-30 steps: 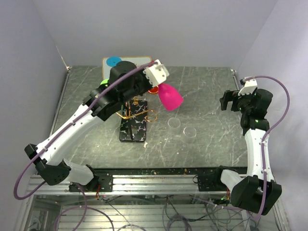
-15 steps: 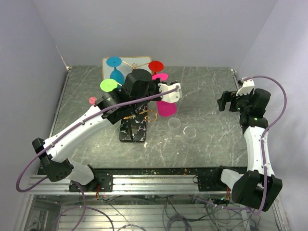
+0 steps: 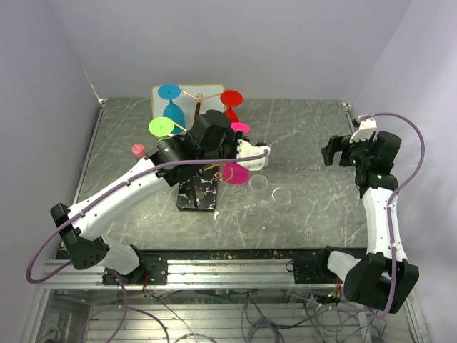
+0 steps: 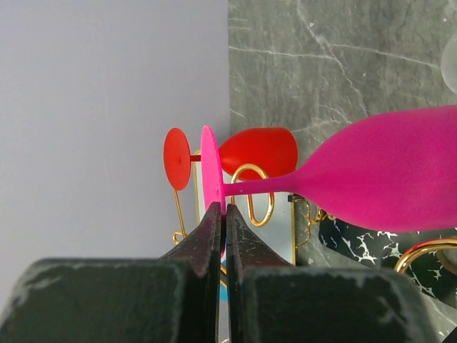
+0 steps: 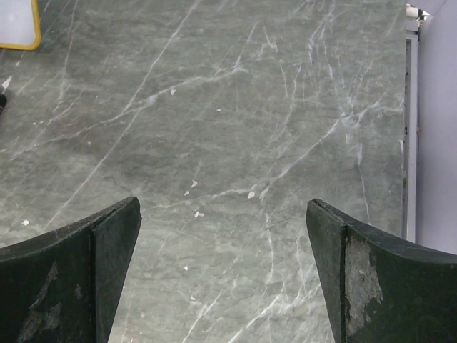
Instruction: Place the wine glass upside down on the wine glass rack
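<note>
The pink wine glass (image 3: 234, 174) hangs upside down at the right side of the wine glass rack (image 3: 197, 194), foot (image 3: 240, 128) up and bowl down. My left gripper (image 3: 243, 136) is shut on the rim of that foot. In the left wrist view the shut gripper (image 4: 222, 211) pinches the pink foot disc, with stem and bowl (image 4: 393, 179) stretching right. A gold scroll loop (image 4: 251, 194) lies behind the stem; whether the stem touches it I cannot tell. My right gripper (image 3: 330, 151) is open at the right, over bare table (image 5: 235, 143).
Blue (image 3: 171, 100), green (image 3: 161, 126) and red (image 3: 231, 98) glasses hang on the rack. The red one (image 4: 257, 150) is just behind the pink glass. A white gold-rimmed tray (image 3: 207, 91) lies behind the rack. Two clear round glasses (image 3: 258, 182) (image 3: 282, 195) stand right of it.
My left arm has swung the pink glass from tilted bowl-outward to foot-up and lowered it beside the rack's right arms. The right arm has barely shifted.
</note>
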Robot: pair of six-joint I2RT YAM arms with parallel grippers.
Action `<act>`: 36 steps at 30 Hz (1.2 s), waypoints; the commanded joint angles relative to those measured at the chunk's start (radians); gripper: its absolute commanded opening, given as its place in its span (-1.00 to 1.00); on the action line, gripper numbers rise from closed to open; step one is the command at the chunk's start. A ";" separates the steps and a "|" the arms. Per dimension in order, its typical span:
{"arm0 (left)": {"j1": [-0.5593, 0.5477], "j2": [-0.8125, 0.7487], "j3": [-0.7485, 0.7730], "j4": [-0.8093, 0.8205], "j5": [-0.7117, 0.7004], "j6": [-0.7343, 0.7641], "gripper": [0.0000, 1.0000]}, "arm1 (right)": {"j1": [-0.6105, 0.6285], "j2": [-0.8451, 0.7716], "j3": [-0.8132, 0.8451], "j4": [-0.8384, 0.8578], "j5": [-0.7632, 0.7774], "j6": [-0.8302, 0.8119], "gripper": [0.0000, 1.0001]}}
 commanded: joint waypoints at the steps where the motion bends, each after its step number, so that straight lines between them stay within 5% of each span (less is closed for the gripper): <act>1: -0.007 -0.009 -0.015 -0.010 0.020 0.054 -0.86 | -0.009 0.003 -0.001 0.003 -0.015 -0.006 0.99; 36: 0.039 -0.054 -0.144 0.077 -0.226 0.158 -0.86 | -0.009 0.010 0.002 -0.012 -0.015 -0.014 0.99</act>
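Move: The left hand grips the pink wine glass upside down by its base. The rack's empty middle right curl lies about 7 cm ahead of it, 4 cm to its left and 5 cm below. The hanging red glass is some 17 cm ahead and 3 cm left, the lower front curl about 3 cm back, 4 cm left and 12 cm down. From the right hand, the middle curl is roughly 29 cm left, level with it ahead, and some 6 cm higher. Left hand carries the glass about 4 cm left and down, then slightly up, edging forward toward the middle curl. ##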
